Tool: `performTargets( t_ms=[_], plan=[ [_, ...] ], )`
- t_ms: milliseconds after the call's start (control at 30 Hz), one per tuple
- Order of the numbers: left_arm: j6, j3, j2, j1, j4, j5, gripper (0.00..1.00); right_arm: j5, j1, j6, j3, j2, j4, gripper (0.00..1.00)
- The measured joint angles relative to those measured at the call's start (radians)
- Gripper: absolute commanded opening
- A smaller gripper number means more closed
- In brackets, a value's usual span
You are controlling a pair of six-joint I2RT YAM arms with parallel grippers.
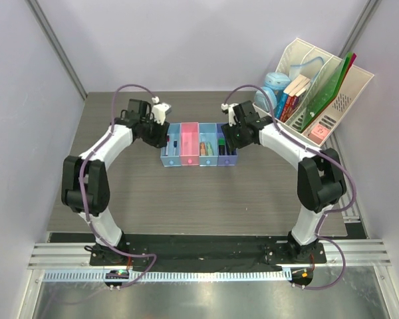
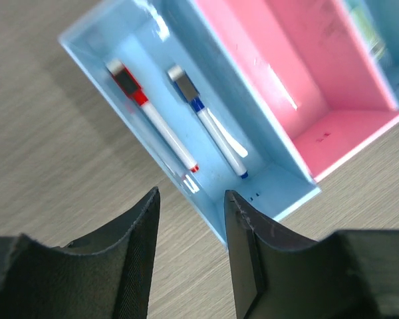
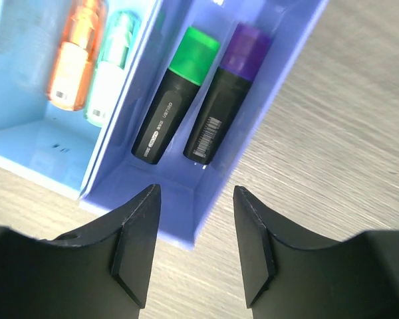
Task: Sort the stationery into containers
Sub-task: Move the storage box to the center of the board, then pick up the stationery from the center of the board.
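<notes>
The four joined trays sit mid-table: light blue point(image 1: 169, 151), pink point(image 1: 189, 149), light blue point(image 1: 207, 149), purple point(image 1: 227, 151). My left gripper point(image 1: 161, 136) is open and empty above the left end tray point(image 2: 120, 40), which holds a red-capped marker point(image 2: 156, 123) and a blue-capped marker point(image 2: 213, 129). The pink tray point(image 2: 319, 80) looks empty. My right gripper point(image 1: 237, 136) is open and empty above the purple tray point(image 3: 173, 193), which holds a green highlighter point(image 3: 176, 106) and a purple highlighter point(image 3: 226, 93). The neighbouring blue tray point(image 3: 26, 133) holds an orange highlighter point(image 3: 76, 60) and a pale green one point(image 3: 110, 73).
A large white slanted file rack point(image 1: 346, 80) with books and green folders stands at the back right. A round light-blue object point(image 1: 274, 90) rests against its left side. Grey walls close in on both sides of the wood-grain table point(image 1: 186, 199).
</notes>
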Motion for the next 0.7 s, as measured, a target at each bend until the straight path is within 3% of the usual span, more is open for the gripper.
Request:
performTargets(
  t_ms=[100,167,333,533,700],
  plan=[
    [-0.001,0.045,-0.053,0.000,-0.014,-0.007,0.50,0.016,0.000,-0.013,0.000,-0.062,-0.012,0.58],
    [0.000,0.069,-0.099,0.000,-0.016,-0.010,0.62,0.039,0.000,-0.021,0.005,-0.107,-0.027,0.63],
    [0.014,0.063,-0.230,0.000,-0.019,-0.013,0.78,0.078,-0.039,-0.048,0.044,-0.195,-0.082,0.85],
    [0.047,-0.110,-0.358,0.000,-0.014,-0.031,0.97,0.088,-0.243,-0.089,0.013,-0.248,-0.121,0.97],
    [0.054,-0.235,-0.383,0.000,-0.020,-0.063,1.00,0.082,-0.415,-0.111,-0.049,-0.248,-0.142,0.97]
  ],
)
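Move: Between the hands the storage box already sits in the middle. Its center is about 13 cm left, 3 ahead and 5 below the right hand, and about 14 cm right, 3 ahead and 5 below the left. The green- and purple-capped markers lie roughly 3 cm left and 2 ahead of the right hand. The blue cup is some 26 cm to the right hand's right, about level with it. Rising off the box's two outer side walls, both hands climb about 10 cm, then sink part of the way back while their fingers spread wide. The right swings some 20 cm to the right towards the blue cup, turning about 20 degrees clockwise; the left draws back about 6 cm and slightly left, its fingers tipping up and then partly down again. ##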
